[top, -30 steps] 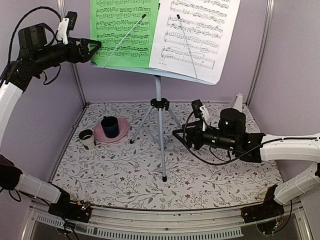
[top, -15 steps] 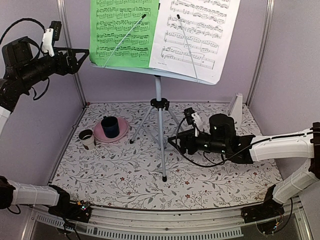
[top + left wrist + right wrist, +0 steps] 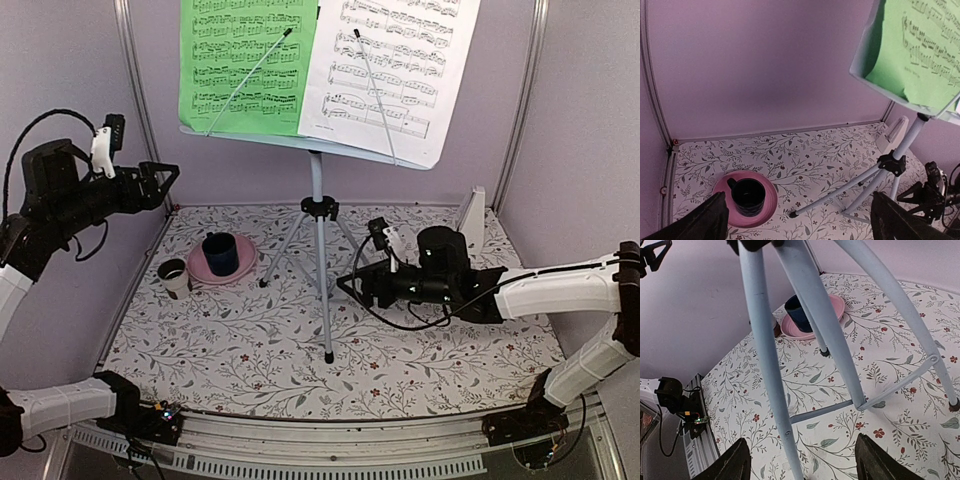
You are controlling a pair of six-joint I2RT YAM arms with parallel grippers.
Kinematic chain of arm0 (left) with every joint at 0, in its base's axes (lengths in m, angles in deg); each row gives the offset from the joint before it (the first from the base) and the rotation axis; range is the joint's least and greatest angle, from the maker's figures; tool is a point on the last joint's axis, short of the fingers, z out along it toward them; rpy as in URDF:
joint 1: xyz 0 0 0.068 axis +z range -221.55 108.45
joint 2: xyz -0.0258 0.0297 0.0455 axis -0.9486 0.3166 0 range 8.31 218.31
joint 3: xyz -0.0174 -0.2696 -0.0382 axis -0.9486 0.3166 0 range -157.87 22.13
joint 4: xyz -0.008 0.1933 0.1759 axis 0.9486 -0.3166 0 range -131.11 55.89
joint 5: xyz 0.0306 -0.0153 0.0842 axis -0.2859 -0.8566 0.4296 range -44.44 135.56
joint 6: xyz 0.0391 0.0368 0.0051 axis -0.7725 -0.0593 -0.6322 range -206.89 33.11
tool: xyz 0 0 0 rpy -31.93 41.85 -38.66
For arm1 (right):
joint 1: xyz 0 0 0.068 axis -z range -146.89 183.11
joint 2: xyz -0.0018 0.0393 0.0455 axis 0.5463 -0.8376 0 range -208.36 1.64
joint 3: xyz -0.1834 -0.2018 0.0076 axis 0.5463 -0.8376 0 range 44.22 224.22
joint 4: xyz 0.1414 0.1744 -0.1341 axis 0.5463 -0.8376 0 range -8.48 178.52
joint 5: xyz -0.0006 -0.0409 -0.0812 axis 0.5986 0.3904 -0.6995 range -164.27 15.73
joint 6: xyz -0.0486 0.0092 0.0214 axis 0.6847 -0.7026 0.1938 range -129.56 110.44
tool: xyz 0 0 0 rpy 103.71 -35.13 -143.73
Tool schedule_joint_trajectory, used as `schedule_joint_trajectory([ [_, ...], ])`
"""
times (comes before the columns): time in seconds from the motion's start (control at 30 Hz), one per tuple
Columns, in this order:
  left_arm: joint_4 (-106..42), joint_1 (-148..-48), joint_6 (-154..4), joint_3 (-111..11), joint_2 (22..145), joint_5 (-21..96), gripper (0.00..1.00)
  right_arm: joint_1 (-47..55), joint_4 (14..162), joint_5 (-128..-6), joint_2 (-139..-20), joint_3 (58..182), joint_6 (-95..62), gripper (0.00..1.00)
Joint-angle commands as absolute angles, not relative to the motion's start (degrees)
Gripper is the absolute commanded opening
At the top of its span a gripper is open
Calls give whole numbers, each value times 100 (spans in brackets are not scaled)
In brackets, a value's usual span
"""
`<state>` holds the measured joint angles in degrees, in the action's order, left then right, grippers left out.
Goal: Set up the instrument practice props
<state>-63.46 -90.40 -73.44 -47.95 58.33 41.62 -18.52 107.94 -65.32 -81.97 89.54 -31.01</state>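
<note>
The pale grey tripod music stand (image 3: 318, 205) stands mid-table, its desk carrying a green sheet (image 3: 245, 60) and a white sheet (image 3: 395, 70) under thin wire holders. A small white pyramid metronome (image 3: 473, 208) sits at the back right. My left gripper (image 3: 165, 180) hangs open and empty in the air, left of and below the desk; its wrist view shows the desk's corner with the green sheet (image 3: 920, 50). My right gripper (image 3: 344, 284) is open, low beside the stand's front leg (image 3: 771, 370), which runs down just beyond its fingertips (image 3: 725, 465), untouched.
A dark blue cup (image 3: 221, 252) stands on a pink plate (image 3: 198, 272) at the left, with a small white cup (image 3: 173, 273) beside it. Purple walls and metal posts close in the floral mat (image 3: 250, 360). The other tripod legs (image 3: 890, 315) spread behind the front one.
My left arm has dropped down and back from the desk's left edge, with its jaws a little wider. My right gripper has slid left toward the stand's leg and widened slightly.
</note>
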Motion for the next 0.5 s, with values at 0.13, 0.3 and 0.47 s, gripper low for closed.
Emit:
schedule_joint_trajectory([
  [0.13, -5869, -8995, -6766, -3595, 5720, 3377, 99, -1153, 10684, -6120, -7993, 8714, -3220, 72],
  [0.3, -4986, -9288, -6413, -2496, 5888, 3155, 99, -881, 10639, -6125, -8186, 8733, -3134, 70],
  [0.47, -4324, -9676, -6288, -1902, 6291, 3372, 94, -548, 10645, -6032, -8624, 8734, -3162, 68],
])
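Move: From my left hand, the music stand's left leg (its middle) is roughly 9 cm ahead, 19 cm right and 27 cm down; the dark mug stands 16 cm straight ahead and 37 cm lower, the white cup 9 cm ahead, 10 cm left and 38 cm below. From my right hand, the stand's right leg is about 14 cm ahead, 3 cm left, 3 cm lower; its front leg 1 cm back, 9 cm left, 3 cm lower. I drop my left hand steeply, about 18 cm, slipping some 5 cm to the right on the way towards the stand's legs, tipping the wide-open fingers about 20 degrees down and turning them slightly clockwise. Meanwhile I slide my right hand forward and right, about 5 cm each way and slightly lower, away from the front leg and towards the right leg, fingers still open. ##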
